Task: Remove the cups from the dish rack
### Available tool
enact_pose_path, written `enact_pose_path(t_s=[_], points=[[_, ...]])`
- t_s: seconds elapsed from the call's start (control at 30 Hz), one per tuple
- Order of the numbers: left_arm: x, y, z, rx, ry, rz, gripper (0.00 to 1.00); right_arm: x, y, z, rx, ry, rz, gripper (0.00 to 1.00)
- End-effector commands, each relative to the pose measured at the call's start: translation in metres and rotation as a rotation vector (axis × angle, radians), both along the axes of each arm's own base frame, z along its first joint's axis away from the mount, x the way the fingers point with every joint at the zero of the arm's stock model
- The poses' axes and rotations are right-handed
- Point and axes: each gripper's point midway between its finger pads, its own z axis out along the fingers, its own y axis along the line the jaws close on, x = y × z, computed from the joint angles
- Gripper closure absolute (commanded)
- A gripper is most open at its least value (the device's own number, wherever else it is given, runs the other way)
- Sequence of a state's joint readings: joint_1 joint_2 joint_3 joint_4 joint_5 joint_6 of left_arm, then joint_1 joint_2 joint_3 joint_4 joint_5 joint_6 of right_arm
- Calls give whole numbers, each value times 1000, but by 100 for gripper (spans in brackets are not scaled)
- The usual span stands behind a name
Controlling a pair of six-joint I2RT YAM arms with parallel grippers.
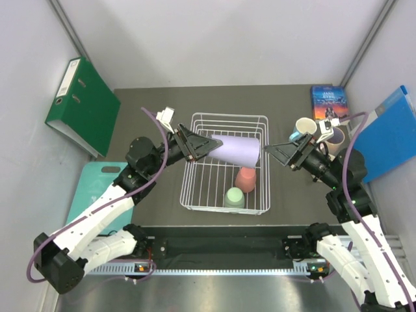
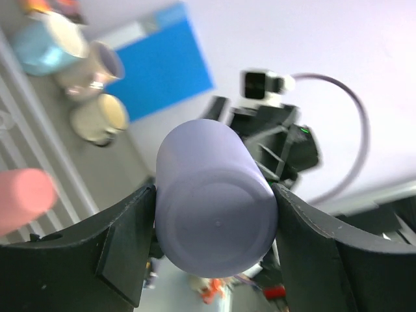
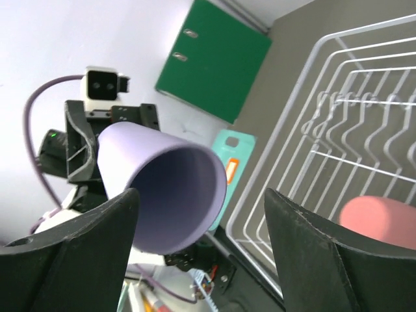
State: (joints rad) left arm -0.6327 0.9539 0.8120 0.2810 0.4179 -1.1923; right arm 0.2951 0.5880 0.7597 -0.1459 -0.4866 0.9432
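Note:
My left gripper [image 1: 203, 147] is shut on the base end of a lavender cup [image 1: 237, 149], holding it on its side above the white wire dish rack [image 1: 227, 116]. In the left wrist view its fingers press both sides of the cup [image 2: 214, 214]. The cup's open mouth [image 3: 172, 195] faces my right gripper [image 1: 272, 149], which is open. Its jaws stand wide at the rim, with a clear gap on one side. A pink cup [image 1: 246, 179] and a sage green cup [image 1: 234, 197] sit upside down in the rack.
Three cups stand on the table right of the rack, among them a cream one [image 1: 305, 125] and a light blue one [image 2: 42, 49]. A book [image 1: 328, 101] and a blue folder [image 1: 390, 136] lie beyond. A green binder [image 1: 81, 104] and a teal board [image 1: 97, 188] are at the left.

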Motion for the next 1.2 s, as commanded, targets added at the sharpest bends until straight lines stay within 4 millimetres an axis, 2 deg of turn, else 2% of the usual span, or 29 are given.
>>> enact_pose_path(t_s=[0.0,0.07,0.4,0.53,0.83,0.87,0.9,0.93,0.97,1.0,1.13,1.17], points=[[-31,-1,44,-162,-100,-162,100,-23,9,42,88,-126,99,23],[-31,-2,39,-155,-91,-163,100,-26,11,53,109,-153,114,22],[-20,2,20,-92,-67,-81,100,-40,13,81,134,-211,145,22],[-19,-2,17,-97,-50,-108,100,-49,28,83,160,-203,237,22],[-18,-7,16,-114,-50,-129,100,-50,69,78,142,-171,335,24],[-17,-8,14,-112,-42,-131,100,-45,75,75,130,-158,339,26],[-16,-9,11,-109,-36,-132,100,-44,79,75,125,-160,342,39],[-16,-8,11,-109,-35,-131,100,-43,81,81,119,-181,337,48],[-16,-9,9,-107,-34,-132,100,-38,86,78,106,-167,333,58],[-16,-8,9,-105,-36,-130,100,-37,87,77,97,-162,330,73],[-13,-7,6,-71,-45,-103,100,-26,85,84,53,-187,268,92],[-11,-7,-1,-36,-47,-91,99,-24,81,86,41,-193,245,96]])
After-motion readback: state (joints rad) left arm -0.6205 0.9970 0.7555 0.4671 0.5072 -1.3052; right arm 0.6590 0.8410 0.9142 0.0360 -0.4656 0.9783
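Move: The purple cup is in my left hand, sideways above the rack, its mouth facing my right hand. Its middle lies about 6 cm to the right and 1 cm ahead of my left hand, level with it. From my right hand the cup lies some 13 cm left, 1 cm back and about 1 cm higher. The pink cup stands about 7 cm left, 1 cm back and 20 cm below my right hand; the green cup 11 cm left, 9 cm back and 21 cm below. I bring my open right hand up about 5 cm and slightly back, then sweep it some 8 cm left to the purple cup's mouth, sinking a little and turning about 20 degrees counter-clockwise. There I shut its fingers on the cup's wall at the rim, one finger inside the mouth. My left hand eases back about 2 cm early on and keeps its grip at the base. ##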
